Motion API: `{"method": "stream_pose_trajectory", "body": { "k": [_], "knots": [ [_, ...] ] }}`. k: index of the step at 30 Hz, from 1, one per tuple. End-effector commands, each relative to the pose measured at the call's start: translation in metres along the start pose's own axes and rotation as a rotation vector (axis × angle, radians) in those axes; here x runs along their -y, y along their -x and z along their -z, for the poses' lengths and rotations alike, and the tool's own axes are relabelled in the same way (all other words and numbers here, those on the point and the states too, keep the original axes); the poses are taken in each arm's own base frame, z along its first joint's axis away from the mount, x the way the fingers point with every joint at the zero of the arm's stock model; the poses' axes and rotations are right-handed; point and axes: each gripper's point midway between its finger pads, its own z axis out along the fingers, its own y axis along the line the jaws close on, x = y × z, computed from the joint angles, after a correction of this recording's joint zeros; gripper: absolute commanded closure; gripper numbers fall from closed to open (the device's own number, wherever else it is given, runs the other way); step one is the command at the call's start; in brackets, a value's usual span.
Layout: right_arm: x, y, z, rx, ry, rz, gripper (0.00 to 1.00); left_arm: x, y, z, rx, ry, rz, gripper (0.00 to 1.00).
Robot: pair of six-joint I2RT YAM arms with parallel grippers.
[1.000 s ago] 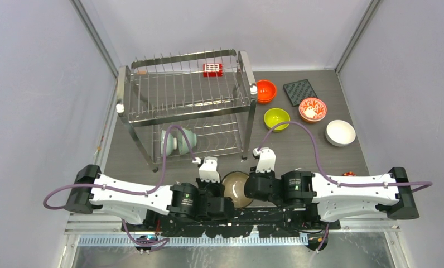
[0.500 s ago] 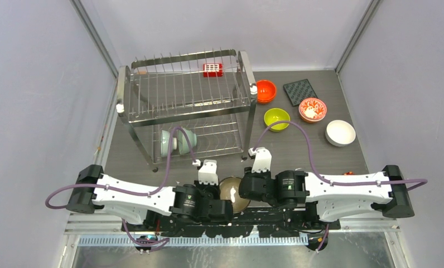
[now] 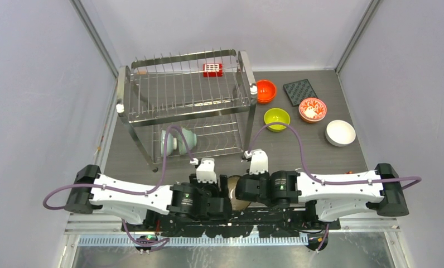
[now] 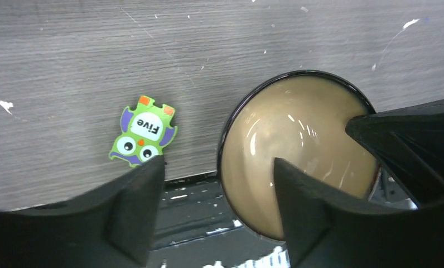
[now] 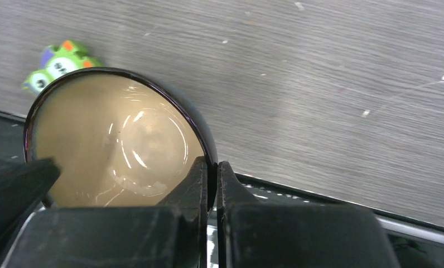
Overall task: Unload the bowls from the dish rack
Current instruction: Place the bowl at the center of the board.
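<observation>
A dark-rimmed bowl [image 4: 298, 151] with a glossy tan inside hangs over the table's near edge between my two wrists [image 3: 233, 187]. My right gripper [image 5: 211, 164] is shut on its rim, one finger inside and one outside. My left gripper [image 4: 218, 167] is open, its jaws standing either side of the opposite rim without pinching it. The steel dish rack [image 3: 186, 103] stands at the back left, with a pale green bowl [image 3: 178, 139] on its side in the lower tier. Orange [image 3: 265, 90], yellow-green [image 3: 276, 118], red-flowered [image 3: 312, 109] and white [image 3: 340, 133] bowls sit on the table to the right.
A dark square mat [image 3: 299, 91] lies at the back right. A green owl piece lies on the table near the front edge. A red-white block [image 3: 212, 69] is clipped on the rack's top tier. The black frame rail runs under the held bowl.
My left gripper has opened and let go of the bowl's rim. My right gripper closed on the other side of the rim.
</observation>
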Motion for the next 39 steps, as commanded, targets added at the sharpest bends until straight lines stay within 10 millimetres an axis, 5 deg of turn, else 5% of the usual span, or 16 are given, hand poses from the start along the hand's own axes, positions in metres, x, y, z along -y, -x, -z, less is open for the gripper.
{"method": "stream_pose_trajectory", "body": {
  "k": [1, 5, 20, 29, 39],
  "knots": [
    [0.025, 0.028, 0.010, 0.117, -0.083, -0.053, 0.99, 0.006, 0.023, 0.011, 0.049, -0.055, 0.093, 0.19],
    [0.060, 0.028, 0.003, 0.109, -0.182, -0.077, 0.99, -0.013, 0.026, 0.016, 0.044, -0.048, 0.085, 0.01],
    [0.208, 0.067, -0.027, 0.167, -0.506, -0.536, 0.99, -0.074, 0.041, 0.032, 0.065, -0.006, 0.027, 0.00],
    [0.265, 0.088, -0.058, 0.118, -0.602, -0.735, 0.99, -0.096, 0.056, 0.039, 0.114, -0.002, 0.026, 0.00],
    [0.292, 0.095, -0.088, 0.063, -0.632, -0.786, 0.99, -0.102, 0.068, 0.040, 0.168, 0.000, -0.008, 0.01]
  ]
}}
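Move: The right hand already pinches the right-hand rim of the blue bowl. The open spot it is being taken to lies some 20 cm forward, 20 cm right and 9 cm below. The green bowl stands about 9 cm beyond that spot and 6 cm left of it, the patterned bowl about 14 cm beyond and 10 cm right. From the left hand the spot is 20 cm forward, 30 cm right and 10 cm down; the owl toy is 7 cm left, 3 cm nearer, 13 cm below. Keeping its pinch on the rim, the right hand carries the blue bowl about 25 cm right and 16 cm forward towards the gap in front of the green bowl, turning nearly 60 degrees clockwise and sinking about 5 cm, mostly late. The left hand's already parted fingers open fully; it rises a little, then draws about 10 cm left, away from the bowl and past the owl toy. ##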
